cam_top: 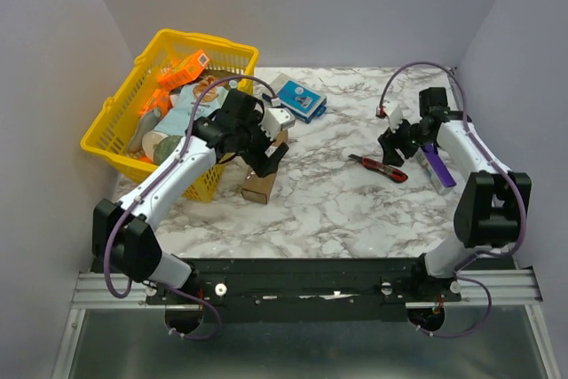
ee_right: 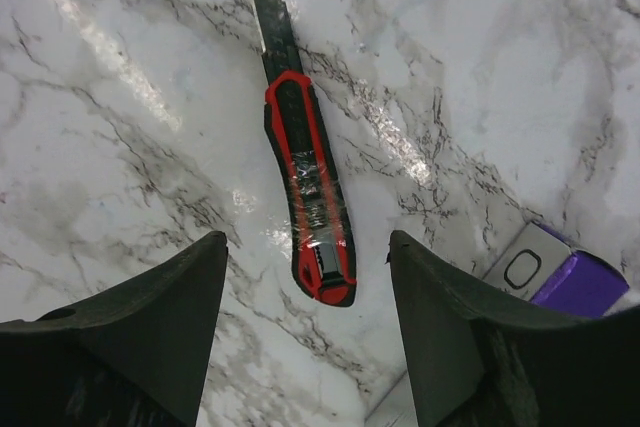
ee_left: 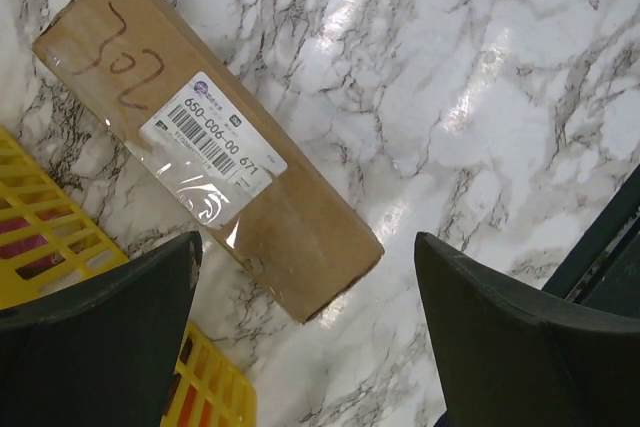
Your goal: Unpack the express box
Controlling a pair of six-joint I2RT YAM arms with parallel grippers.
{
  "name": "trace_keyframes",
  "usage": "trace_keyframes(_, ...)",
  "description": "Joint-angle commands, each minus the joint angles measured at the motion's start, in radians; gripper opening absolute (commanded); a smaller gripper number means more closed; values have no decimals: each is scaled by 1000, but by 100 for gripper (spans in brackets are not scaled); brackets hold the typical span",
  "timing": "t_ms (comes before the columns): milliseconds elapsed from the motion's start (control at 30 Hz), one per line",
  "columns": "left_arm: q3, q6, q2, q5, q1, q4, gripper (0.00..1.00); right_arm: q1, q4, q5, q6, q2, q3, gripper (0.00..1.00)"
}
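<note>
The express box (ee_left: 210, 142), a long brown carton with a white label and "302" written on it, lies flat on the marble table beside the yellow basket; in the top view the express box (cam_top: 259, 185) shows partly under the left arm. My left gripper (ee_left: 305, 277) hovers open above the box's near end, nothing between its fingers. A red and black utility knife (ee_right: 308, 182) lies on the table, seen as the knife (cam_top: 380, 168) from above. My right gripper (ee_right: 308, 267) hangs open over the knife's butt end, apart from it.
A yellow basket (cam_top: 115, 126) full of goods stands at the left, its wall (ee_left: 40, 237) close to the box. A small blue-and-white box (cam_top: 300, 99) lies at the back. A purple bar (cam_top: 437, 164) lies right of the knife, its end (ee_right: 580, 282) near my right finger.
</note>
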Motion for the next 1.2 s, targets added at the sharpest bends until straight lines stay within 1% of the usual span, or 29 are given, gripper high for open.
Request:
trace_keyframes(0, -60, 141, -82, 42, -9, -17, 96, -4, -54, 12, -176, 100, 44, 72)
trace_keyframes(167, -54, 144, -88, 35, -9, -34, 96, -5, -16, 58, -195, 162, 31, 69)
trace_keyframes(233, -58, 141, -79, -29, -9, -33, 96, -5, -13, 38, -196, 168, 33, 68)
trace_keyframes(300, -77, 60, -60, -116, -9, 6, 97, -4, -5, 6, -172, 156, 40, 68)
trace_keyframes(333, -77, 23, -51, -220, -9, 18, 97, -2, 1, -18, -131, 152, 48, 68)
trace_keyframes(400, -65, -37, -24, -274, -9, 30, 97, 5, 3, -34, -95, 149, 71, 68)
trace_keyframes(467, -49, -63, 2, -310, -9, 36, 97, 18, 12, -42, -51, 134, 71, 67)
trace_keyframes(500, -35, -106, 15, -328, -9, 47, 99, 18, 18, -40, -40, 125, 70, 66)
trace_keyframes(600, 12, -143, 79, -356, -6, 21, 99, 110, 42, -42, 15, 61, 51, 63)
trace_keyframes(633, 27, -161, 99, -354, -6, 7, 99, 136, 68, -48, 67, 39, 48, 61)
trace_keyframes(667, 43, -169, 133, -341, 0, -12, 99, 197, 81, -67, 96, 7, 48, 59)
trace_keyframes(700, 70, -175, 144, -313, 3, -49, 98, 231, 96, -72, 133, -5, 56, 58)
trace_keyframes(733, 77, -177, 147, -282, 9, -63, 98, 263, 139, -80, 226, -12, 62, 54)
trace_keyframes(767, 75, -174, 127, -208, 17, -71, 97, 312, 160, -106, 279, -10, 73, 52)
trace_keyframes(800, 49, -170, 106, -178, 28, -68, 97, 332, 179, -115, 335, 10, 92, 49)
trace_keyframes(833, 26, -166, 78, -155, 32, -59, 97, 350, 216, -120, 456, 28, 135, 44)
trace_keyframes(867, 0, -161, 11, -134, 34, -49, 97, 381, 234, -118, 513, 51, 160, 40)
trace_keyframes(900, -62, -161, -29, -109, 38, -21, 97, 400, 257, -111, 561, 86, 177, 35)
trace_keyframes(933, -98, -161, -74, -92, 39, -2, 97, 421, 295, -98, 587, 100, 200, 29)
trace_keyframes(967, -129, -154, -167, -78, 40, 16, 97, 477, 309, -65, 595, 114, 211, 27)
trace_keyframes(1000, -190, -152, -213, -49, 40, 53, 97, 507, 313, -54, 585, 126, 224, 26)
trace_keyframes(1033, -216, -147, -265, -32, 40, 72, 97, 534, 313, -46, 581, 166, 246, 23)
trace_keyframes(1067, -245, -140, -368, -25, 40, 98, 97, 579, 313, -45, 587, 184, 281, 15)
trace_keyframes(1100, -300, -135, -419, -28, 40, 165, 98, 597, 314, -48, 598, 207, 303, 12)
trace_keyframes(1167, -334, -137, -508, -78, 39, 207, 99, 643, 326, -40, 626, 264, 350, 4)
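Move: The box cutter's middle lies about 4 cm left of the right hand, 1 cm back and 6 cm below; the purple carton some 12 cm right, 2 cm back. The express box is about 37 cm left of that hand, 1 cm back, and the blue box 29 cm left, 20 cm ahead. From the left hand the express box lies about 9 cm ahead, level sideways and 9 cm below; the yellow basket is about 28 cm left, 17 cm ahead. Dip the right gripper about 5 cm beside the cutter, lift it empty, then sweep it some 26 cm left towards the express box, ending over bare marble, rolling its left side up and shutting the fingers almost fully. Ease the open left gripper back a little, forward and down, then draw it back, up and slightly left, away from the box, turning counter-clockwise. ##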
